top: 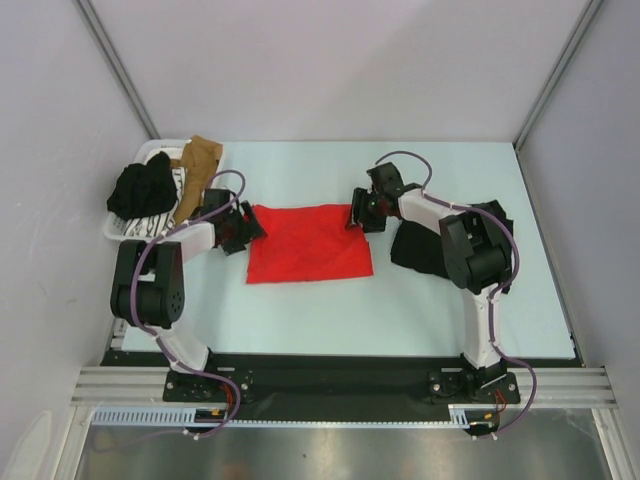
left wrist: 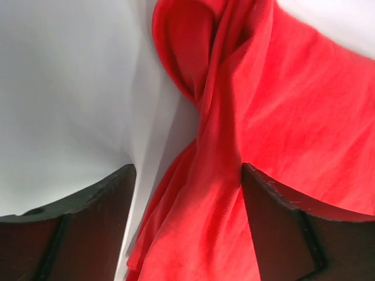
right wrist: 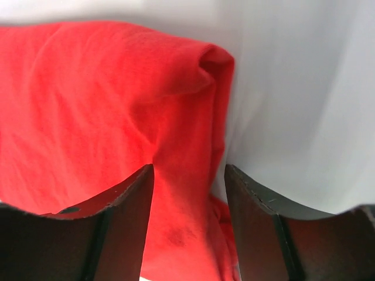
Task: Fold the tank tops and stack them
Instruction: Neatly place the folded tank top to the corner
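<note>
The red tank top point(top: 310, 243) lies flat on the table as a folded rectangle between the two arms. My left gripper point(top: 240, 228) is at its upper left corner. In the left wrist view a bunched red edge point(left wrist: 205, 193) runs between the open left gripper point(left wrist: 187, 170), with a strip of table showing beside the left finger. My right gripper point(top: 362, 212) is at the upper right corner. Its jaws point(right wrist: 188, 170) stand apart around the red edge point(right wrist: 181, 193), not pressed on it. A black tank top point(top: 425, 250) lies crumpled on the table, partly under the right arm.
A white plastic basket point(top: 128, 228) stands at the far left edge, holding a black garment point(top: 143, 188) and a tan garment point(top: 197, 165) that hangs over its rim. Grey walls close the table in on three sides.
</note>
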Robot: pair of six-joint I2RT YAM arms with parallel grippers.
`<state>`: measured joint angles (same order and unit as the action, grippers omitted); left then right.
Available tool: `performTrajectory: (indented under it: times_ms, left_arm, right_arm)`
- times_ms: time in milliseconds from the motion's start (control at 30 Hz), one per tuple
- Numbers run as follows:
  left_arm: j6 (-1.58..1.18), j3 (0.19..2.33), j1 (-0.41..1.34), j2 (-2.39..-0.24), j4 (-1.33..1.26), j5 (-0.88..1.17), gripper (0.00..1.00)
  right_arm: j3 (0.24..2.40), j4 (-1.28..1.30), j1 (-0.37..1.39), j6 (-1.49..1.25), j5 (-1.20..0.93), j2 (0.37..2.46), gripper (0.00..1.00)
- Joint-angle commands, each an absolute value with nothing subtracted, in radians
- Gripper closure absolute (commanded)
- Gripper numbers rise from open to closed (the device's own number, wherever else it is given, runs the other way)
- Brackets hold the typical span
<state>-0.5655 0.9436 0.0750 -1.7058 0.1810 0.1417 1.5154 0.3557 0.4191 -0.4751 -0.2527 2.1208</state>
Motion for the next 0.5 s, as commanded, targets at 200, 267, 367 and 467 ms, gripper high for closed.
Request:
performTrajectory:
  times_ms: [200, 267, 367, 467]
  left_arm:
    - [-0.571, 1.011, 0.075, -1.825, 0.121, 0.184, 0.58]
    - [-0.575, 1.012, 0.087, -1.838, 0.109, 0.184, 0.87]
    - [-0.577, 1.003, 0.104, -1.815, 0.091, 0.176, 1.00]
    - [-0.583, 0.988, 0.130, -1.781, 0.060, 0.184, 1.00]
  right_arm:
    - [1.566, 0.403, 0.479, -0.482, -0.219, 2.207, 0.55]
    - [1.563, 0.394, 0.480, -0.489, -0.215, 2.207, 0.78]
    - [1.571, 0.396, 0.479, -0.482, -0.180, 2.172, 1.00]
    - [1.554, 0.394, 0.476, -0.474, -0.163, 2.105, 1.00]
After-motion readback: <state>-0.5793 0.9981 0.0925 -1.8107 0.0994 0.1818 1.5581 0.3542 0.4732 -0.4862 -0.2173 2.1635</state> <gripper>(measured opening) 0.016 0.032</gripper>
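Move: The folded red tank top lies between the hands. The left edge that the left hand will pinch is about 2 cm ahead, 2 cm to its right and 2 cm lower; the white basket of clothes stands some 22 cm to its left and 12 cm farther out. For the right hand, the tank top's right edge is level with it, about 2 cm to its left and 2 cm below; the folded black tops lie about 24 cm to its right and 5 cm nearer the base. The red tank top is pinched at both side edges, its cloth gathered between the fingertips: the left hand slides about 2.5 cm forward and a little to the right, sinking 1 cm, while the right hand goes some 2.5 cm left and dips slightly. Both sets of fingers, open at the start, close fully, and the wrists barely turn. ##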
